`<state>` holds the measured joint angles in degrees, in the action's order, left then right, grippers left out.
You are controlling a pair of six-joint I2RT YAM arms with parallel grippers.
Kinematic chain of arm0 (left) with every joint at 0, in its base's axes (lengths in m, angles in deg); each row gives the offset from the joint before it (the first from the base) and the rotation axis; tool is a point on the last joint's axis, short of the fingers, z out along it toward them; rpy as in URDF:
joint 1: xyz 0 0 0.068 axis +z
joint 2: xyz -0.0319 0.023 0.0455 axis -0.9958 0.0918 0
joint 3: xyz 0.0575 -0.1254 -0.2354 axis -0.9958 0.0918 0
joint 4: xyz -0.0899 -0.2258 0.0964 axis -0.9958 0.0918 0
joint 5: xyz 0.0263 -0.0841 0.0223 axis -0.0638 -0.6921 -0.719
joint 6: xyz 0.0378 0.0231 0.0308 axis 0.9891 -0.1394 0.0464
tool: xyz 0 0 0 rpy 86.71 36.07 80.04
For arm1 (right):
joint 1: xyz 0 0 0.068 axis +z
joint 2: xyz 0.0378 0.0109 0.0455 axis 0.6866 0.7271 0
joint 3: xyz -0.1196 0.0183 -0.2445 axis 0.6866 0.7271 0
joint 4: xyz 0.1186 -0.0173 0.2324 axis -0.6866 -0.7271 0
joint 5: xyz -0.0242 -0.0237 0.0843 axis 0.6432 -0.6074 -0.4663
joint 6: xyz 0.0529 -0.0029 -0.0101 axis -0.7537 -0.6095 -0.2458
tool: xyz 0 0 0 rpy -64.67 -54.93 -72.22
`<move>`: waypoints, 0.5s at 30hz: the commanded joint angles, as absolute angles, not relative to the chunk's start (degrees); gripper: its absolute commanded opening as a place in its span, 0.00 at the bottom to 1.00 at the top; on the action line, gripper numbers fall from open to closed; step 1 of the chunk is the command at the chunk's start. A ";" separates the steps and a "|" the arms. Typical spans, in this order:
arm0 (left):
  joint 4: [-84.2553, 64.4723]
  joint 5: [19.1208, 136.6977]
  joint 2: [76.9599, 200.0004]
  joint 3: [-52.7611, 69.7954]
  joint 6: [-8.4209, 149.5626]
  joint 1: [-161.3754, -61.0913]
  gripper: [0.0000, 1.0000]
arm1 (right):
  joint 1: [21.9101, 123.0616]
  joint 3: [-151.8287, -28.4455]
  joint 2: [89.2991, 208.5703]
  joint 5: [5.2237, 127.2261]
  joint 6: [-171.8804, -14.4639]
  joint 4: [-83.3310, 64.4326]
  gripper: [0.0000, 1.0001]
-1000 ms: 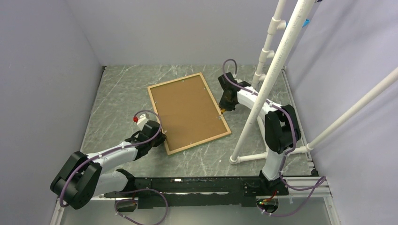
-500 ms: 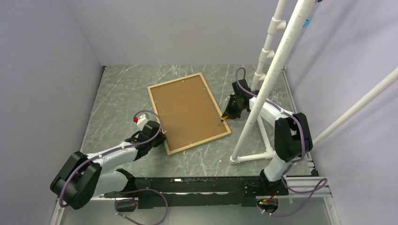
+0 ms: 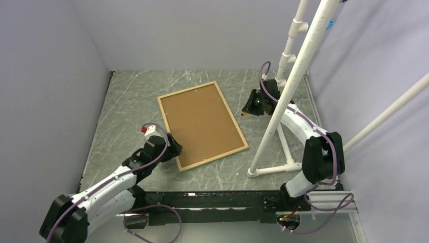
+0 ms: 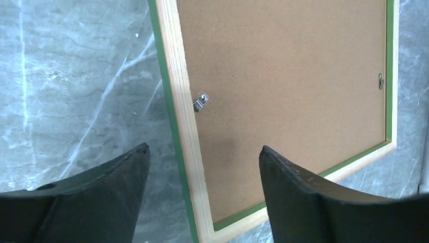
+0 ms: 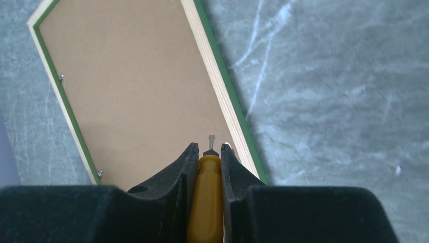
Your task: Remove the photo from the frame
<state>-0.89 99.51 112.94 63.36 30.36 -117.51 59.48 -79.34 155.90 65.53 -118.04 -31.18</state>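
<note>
The frame (image 3: 215, 158) lies face down mid-table, its light wood rim and green edge around a brown backing board (image 3: 201, 123). The photo is hidden under that board. My left gripper (image 3: 171, 147) hangs open over the frame's near-left corner; in the left wrist view its gripper (image 4: 203, 149) straddles the rim (image 4: 182, 101) with nothing held, near a small metal clip (image 4: 201, 103). My right gripper (image 3: 248, 110) hovers just off the frame's right edge. In the right wrist view the gripper (image 5: 209, 148) is shut on a yellow-handled screwdriver (image 5: 205, 192), tip over the board.
A white PVC pipe stand (image 3: 283, 101) rises at the right, its foot (image 3: 268, 171) on the table beside the frame. Grey walls close in the left, back and right. A black rail (image 3: 202, 200) runs along the near edge. More clips (image 5: 60, 77) sit on the far rim.
My left gripper has opened and drawn back from the frame's near-left corner. The right gripper lifted the screwdriver higher, near the frame's right edge. The frame shifted slightly.
</note>
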 commanded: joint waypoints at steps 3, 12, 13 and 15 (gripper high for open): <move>4.37 94.35 112.72 57.16 38.57 -108.80 0.92 | 59.85 -85.67 163.49 60.24 -117.59 -23.80 0.00; 1.78 84.44 128.63 47.70 44.18 -97.95 0.99 | 60.72 -91.79 170.68 60.95 -116.33 -22.26 0.00; 2.19 84.06 130.67 46.56 43.92 -97.58 0.98 | 60.82 -91.96 171.21 60.87 -116.35 -21.45 0.00; 1.61 83.46 134.08 45.14 43.64 -97.18 0.94 | 61.38 -91.70 172.21 60.88 -116.52 -18.76 0.00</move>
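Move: The middle of the frame's left rail lies about 9 cm ahead of the left gripper, 4 cm to its left and 4 cm below; the near-left clip is some 4 cm ahead, 1 cm left, equally low. From the right gripper, already holding the screwdriver, the far-right clip lies roughly 18 cm ahead, 10 cm left and 12 cm below, the near-right clip only 4 cm ahead and 4 cm left, at the same low level. Bring the left gripper about 6 cm forward and 4 cm left along the frame's left rail, rising slightly before it starts to sink, while its already open fingers spread almost fully and tip down a little. At the same time carry the screwdriver in the right gripper's kept hold some 5 cm forward and nearly 4 cm left, sinking a few centimetres, towards the far-right clip. ##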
